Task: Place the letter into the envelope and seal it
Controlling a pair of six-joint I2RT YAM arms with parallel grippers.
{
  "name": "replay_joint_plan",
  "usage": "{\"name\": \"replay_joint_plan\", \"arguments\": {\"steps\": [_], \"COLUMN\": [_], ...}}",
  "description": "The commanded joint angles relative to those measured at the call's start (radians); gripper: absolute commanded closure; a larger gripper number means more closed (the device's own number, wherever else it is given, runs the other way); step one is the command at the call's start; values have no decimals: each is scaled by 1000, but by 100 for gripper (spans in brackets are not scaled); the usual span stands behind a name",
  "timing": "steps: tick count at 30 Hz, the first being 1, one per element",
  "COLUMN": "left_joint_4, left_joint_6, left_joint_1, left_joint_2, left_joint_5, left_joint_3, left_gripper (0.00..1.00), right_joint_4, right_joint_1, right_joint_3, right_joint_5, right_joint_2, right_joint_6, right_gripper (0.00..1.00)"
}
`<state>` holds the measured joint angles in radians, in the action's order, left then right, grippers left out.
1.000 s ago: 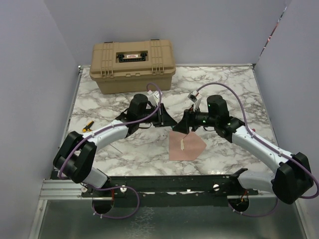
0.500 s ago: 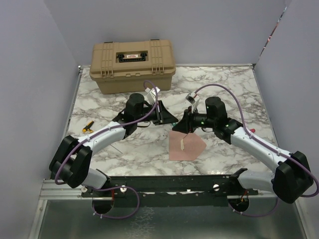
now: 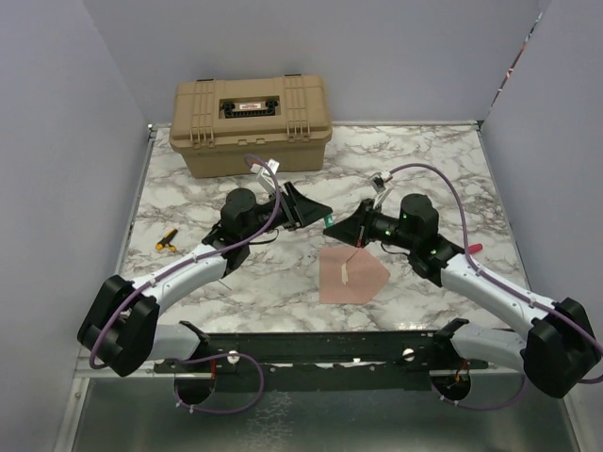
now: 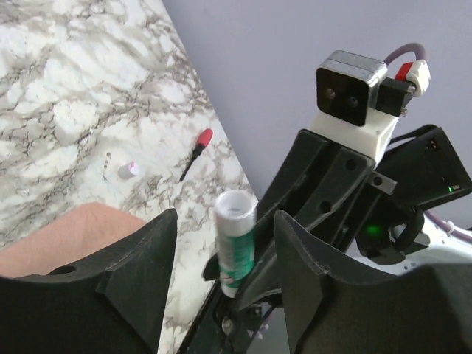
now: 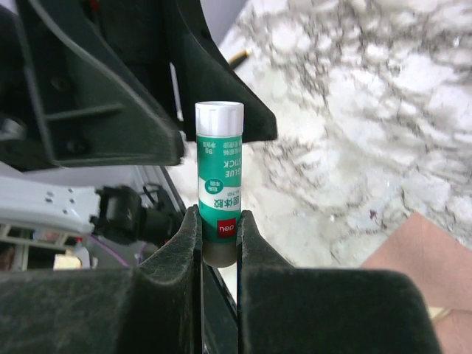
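The pinkish-brown envelope [image 3: 351, 274] lies flat on the marble table, its pointed flap to the right and a pale strip on its face. It also shows at the edge of both wrist views, envelope [image 4: 66, 236] and envelope [image 5: 424, 258]. The letter is hidden. My right gripper [image 5: 219, 221] is shut on the lower end of a green-and-white glue stick [image 5: 219, 177], held above the table behind the envelope. My left gripper [image 4: 225, 221] faces it, open, and the glue stick [image 4: 236, 243] shows in the gap, clear of both fingers. From above, the left gripper [image 3: 316, 209] and right gripper [image 3: 336, 224] nearly meet.
A tan toolbox [image 3: 251, 122] stands at the back left. A yellow-and-black tool [image 3: 166, 239] lies at the left edge. A red-handled tool [image 4: 195, 151] and a small white cap [image 4: 129, 169] lie on the right side of the table. Grey walls enclose the table.
The right gripper has shut on the glue stick. The left gripper has opened off it and risen. Both wrists have tilted; the envelope has not moved.
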<state>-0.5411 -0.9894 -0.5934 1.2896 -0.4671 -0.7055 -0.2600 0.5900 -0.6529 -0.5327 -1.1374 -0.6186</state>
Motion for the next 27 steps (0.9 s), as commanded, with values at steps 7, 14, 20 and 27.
{"name": "replay_joint_plan", "arguments": {"steps": [7, 14, 20, 27], "left_joint_4": [-232, -259, -276, -281], "left_joint_6": [-34, -53, -59, 66], "left_joint_1": [-26, -40, -45, -44], "left_joint_2": [51, 53, 36, 47], "left_joint_5": [31, 11, 18, -26], "left_joint_3": [9, 33, 47, 27], "left_gripper": [55, 62, 81, 100], "right_joint_4": [-170, -211, -252, 65], "right_joint_1": [5, 5, 5, 5], "right_joint_3": [-36, -37, -17, -108], "right_joint_5": [31, 49, 90, 95], "right_joint_2": [5, -10, 0, 50], "right_joint_6": [-130, -147, -184, -10], "right_gripper": [99, 99, 100, 49]}}
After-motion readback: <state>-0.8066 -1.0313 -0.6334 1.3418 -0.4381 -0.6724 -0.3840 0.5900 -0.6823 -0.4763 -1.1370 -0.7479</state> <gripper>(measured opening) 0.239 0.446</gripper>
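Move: The upright glue stick, its foot still pinched in my right fingers, has its middle about 3 cm to the right of my open left hand, 1 cm back and 2 cm lower; from my right hand that middle is some 3 cm up and 1 cm left. The envelope lies on the table roughly 8 cm right of my left hand, 4 cm back and 22 cm below. The toolbox stands about 32 cm ahead of my left hand, 17 cm left and 12 cm lower. I lift the glue stick some 4 cm with my right hand, easing a little forward and tipping its fingertips up. My left hand rises about 2.5 cm and edges right onto the stick, closing until its pads pinch the barrel; then, right at the end, my right fingers open and let go of the lower end. ##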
